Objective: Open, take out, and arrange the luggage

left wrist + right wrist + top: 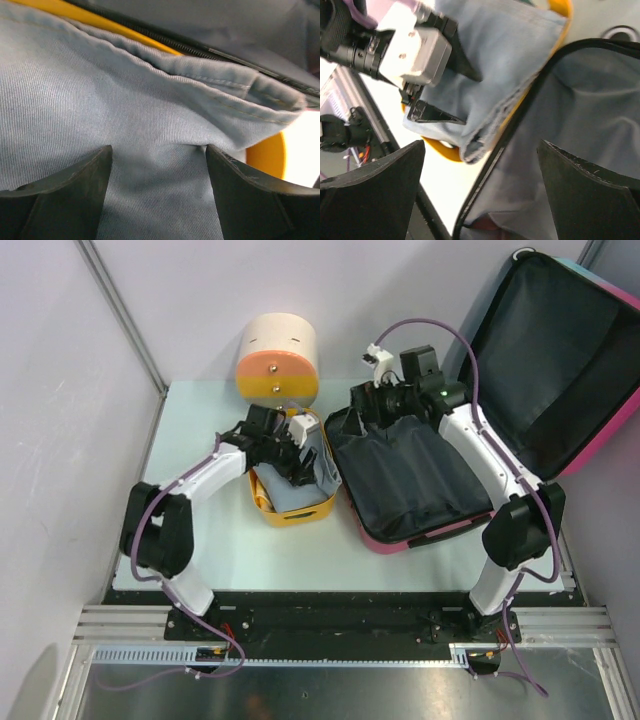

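The luggage lies open on the table's right side, its black-lined base (415, 480) in front and its lid (550, 360) propped up behind. A grey-blue cloth (305, 485) fills the yellow basket (290, 512) next to it. My left gripper (295, 465) stands open over that cloth (125, 100), the fabric spread under its fingers (159, 170). My right gripper (345, 420) hangs open above the luggage's left zip edge (520, 120), nothing between its fingers (481, 145). The right wrist view shows the left gripper (457, 92) resting on the cloth (505, 60).
A cream, orange and yellow round drawer box (277, 360) stands at the back of the table. The basket's rim (267, 155) nearly touches the luggage's side (250, 30). Pale tabletop (200, 540) stretches to the left and front of the basket.
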Available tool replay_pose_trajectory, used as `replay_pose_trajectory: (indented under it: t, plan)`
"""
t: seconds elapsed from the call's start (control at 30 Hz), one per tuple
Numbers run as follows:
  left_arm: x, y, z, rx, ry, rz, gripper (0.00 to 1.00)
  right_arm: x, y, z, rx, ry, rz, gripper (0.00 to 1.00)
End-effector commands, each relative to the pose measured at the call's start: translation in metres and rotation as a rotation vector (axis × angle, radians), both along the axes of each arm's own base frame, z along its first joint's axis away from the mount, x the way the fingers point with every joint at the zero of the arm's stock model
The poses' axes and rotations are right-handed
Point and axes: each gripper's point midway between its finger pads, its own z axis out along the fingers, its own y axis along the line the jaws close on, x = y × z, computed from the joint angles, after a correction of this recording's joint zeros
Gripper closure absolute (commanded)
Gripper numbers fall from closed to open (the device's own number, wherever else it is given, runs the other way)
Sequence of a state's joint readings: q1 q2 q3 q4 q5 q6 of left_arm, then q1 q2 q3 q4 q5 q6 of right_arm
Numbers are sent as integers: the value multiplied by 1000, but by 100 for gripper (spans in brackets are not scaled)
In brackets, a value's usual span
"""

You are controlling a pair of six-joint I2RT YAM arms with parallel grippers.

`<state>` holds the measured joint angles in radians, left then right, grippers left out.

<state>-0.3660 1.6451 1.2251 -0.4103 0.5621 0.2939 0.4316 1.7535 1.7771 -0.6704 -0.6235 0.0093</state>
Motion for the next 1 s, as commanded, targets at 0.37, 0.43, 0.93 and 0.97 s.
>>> replay_pose_trajectory:
  t: [0.37, 0.43, 0.93, 0.97]
  plan:
    - [-38, 84, -92, 385, 83, -181, 17, 27, -42, -16, -72, -48, -105, 1]
    - [-36, 109, -94, 402, 105, -167, 18, 28, -41, -16, -72, -51, -107, 1]
    - [28, 285, -83, 567, 1, -97, 19, 34, -41, -17, -78, -52, -111, 1]
    - [34, 287, -79, 544, -23, -97, 19, 34, -41, -18, -76, -46, -110, 1]
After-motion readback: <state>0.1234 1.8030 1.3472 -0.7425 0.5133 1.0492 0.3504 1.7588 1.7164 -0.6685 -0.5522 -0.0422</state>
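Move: The yellow basket, topped with grey-blue denim, has its middle about 3 cm left, 2 cm ahead and 7 cm below the left hand. The drawer cabinet stands some 23 cm ahead and 7 cm left of that hand. The open suitcase's bottom half is centred about 29 cm to its right, 1 cm back and 9 cm lower. From the right hand, the basket's middle is about 16 cm left, 11 cm back and 21 cm lower. Bring the open left gripper about 5 cm down into the denim, then drag the basket left across the table, past the front of the cabinet and away from the suitcase, some 22 cm and slightly forward at the end. Roll the wrist some 20 degrees so its left side rises. Draw the open, empty right gripper a few centimetres right, forward and down over the suitcase, then hold it there. ##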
